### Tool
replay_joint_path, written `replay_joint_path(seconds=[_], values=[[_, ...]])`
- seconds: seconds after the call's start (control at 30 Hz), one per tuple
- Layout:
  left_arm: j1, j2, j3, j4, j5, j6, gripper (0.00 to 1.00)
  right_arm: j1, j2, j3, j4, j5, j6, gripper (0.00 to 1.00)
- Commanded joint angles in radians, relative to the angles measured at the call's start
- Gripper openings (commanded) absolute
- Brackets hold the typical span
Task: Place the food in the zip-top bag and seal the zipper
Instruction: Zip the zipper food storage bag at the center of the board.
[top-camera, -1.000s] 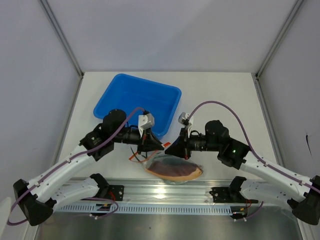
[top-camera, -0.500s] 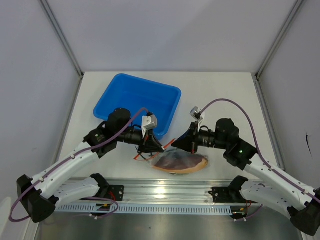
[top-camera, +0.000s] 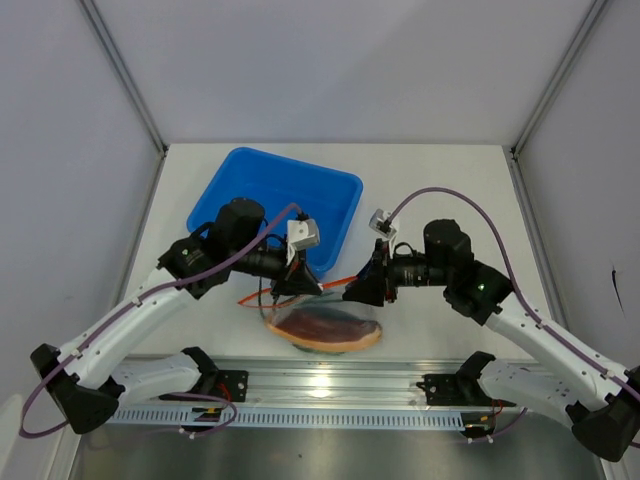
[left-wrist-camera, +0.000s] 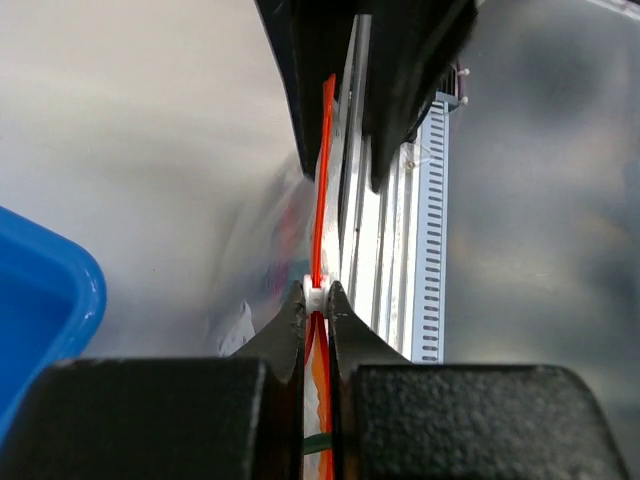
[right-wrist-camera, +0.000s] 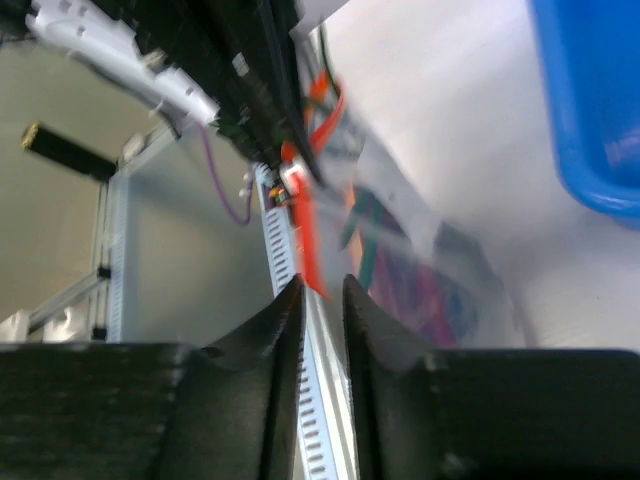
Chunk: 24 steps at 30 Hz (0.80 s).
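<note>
The clear zip-top bag (top-camera: 283, 322) lies near the front edge between both arms. The food inside it shows as a purple-red and orange slice (top-camera: 325, 328), with green pods (right-wrist-camera: 360, 225) beside it in the right wrist view. My left gripper (top-camera: 308, 289) (left-wrist-camera: 316, 292) is shut on the white slider of the orange-red zipper (left-wrist-camera: 324, 180). The strip runs straight away from that gripper toward the right one. My right gripper (top-camera: 352, 293) (right-wrist-camera: 322, 285) stands slightly open, and the zipper's end (right-wrist-camera: 305, 235) lies between its tips.
The blue tray (top-camera: 275, 195) stands behind the bag, close to the left gripper. The aluminium rail (top-camera: 330, 380) runs along the table's front edge just below the bag.
The right gripper's jaws have opened off the zipper. The bag has shifted left, and the left arm stayed nearly in place while holding the white slider.
</note>
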<state>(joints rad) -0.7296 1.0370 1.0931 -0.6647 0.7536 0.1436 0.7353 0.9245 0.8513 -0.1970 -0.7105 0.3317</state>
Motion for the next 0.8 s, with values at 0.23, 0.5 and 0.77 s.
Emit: replay_joint_path(seconds=[0.23, 0.5, 0.77], values=[[0.007, 0.124, 0.209, -0.159, 0.058, 0.111, 0.01, 0.049, 0.076, 0.202, -0.294, -0.052, -0.259, 0.57], [0.006, 0.115, 0.191, -0.150, 0.067, 0.097, 0.01, 0.049, 0.238, 0.308, -0.370, -0.067, -0.359, 0.57], [-0.001, 0.120, 0.189, -0.136, 0.081, 0.091, 0.00, 0.056, 0.338, 0.443, -0.453, -0.049, -0.439, 0.54]])
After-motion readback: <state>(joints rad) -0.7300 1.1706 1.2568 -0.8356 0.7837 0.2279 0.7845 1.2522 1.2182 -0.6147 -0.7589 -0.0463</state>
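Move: The right hand, just opening, has the zipped end of the bag's red zipper strip about 2 cm to its left, 1 cm ahead and 1 cm below. The white slider, pinched by the left hand, is some 6 cm to the right hand's left, level ahead-wise and 1 cm lower. From the left hand, the strip end lies about 4 cm right, level with it. The food in the bag hangs roughly 11 cm straight below the left hand. The right hand goes on opening to just over half wide, easing back nearly 2 cm off the strip's end, then comes forward, left and down along the strip towards the slider, ending about 2.5 cm farther left and 1.5 cm lower, its fingers dipping and swinging some 20 degrees so that they straddle the strip without closing. The left hand keeps its pinch on the slider and all but holds its place, bobbing up under 2 cm and settling back while rolling slightly. ##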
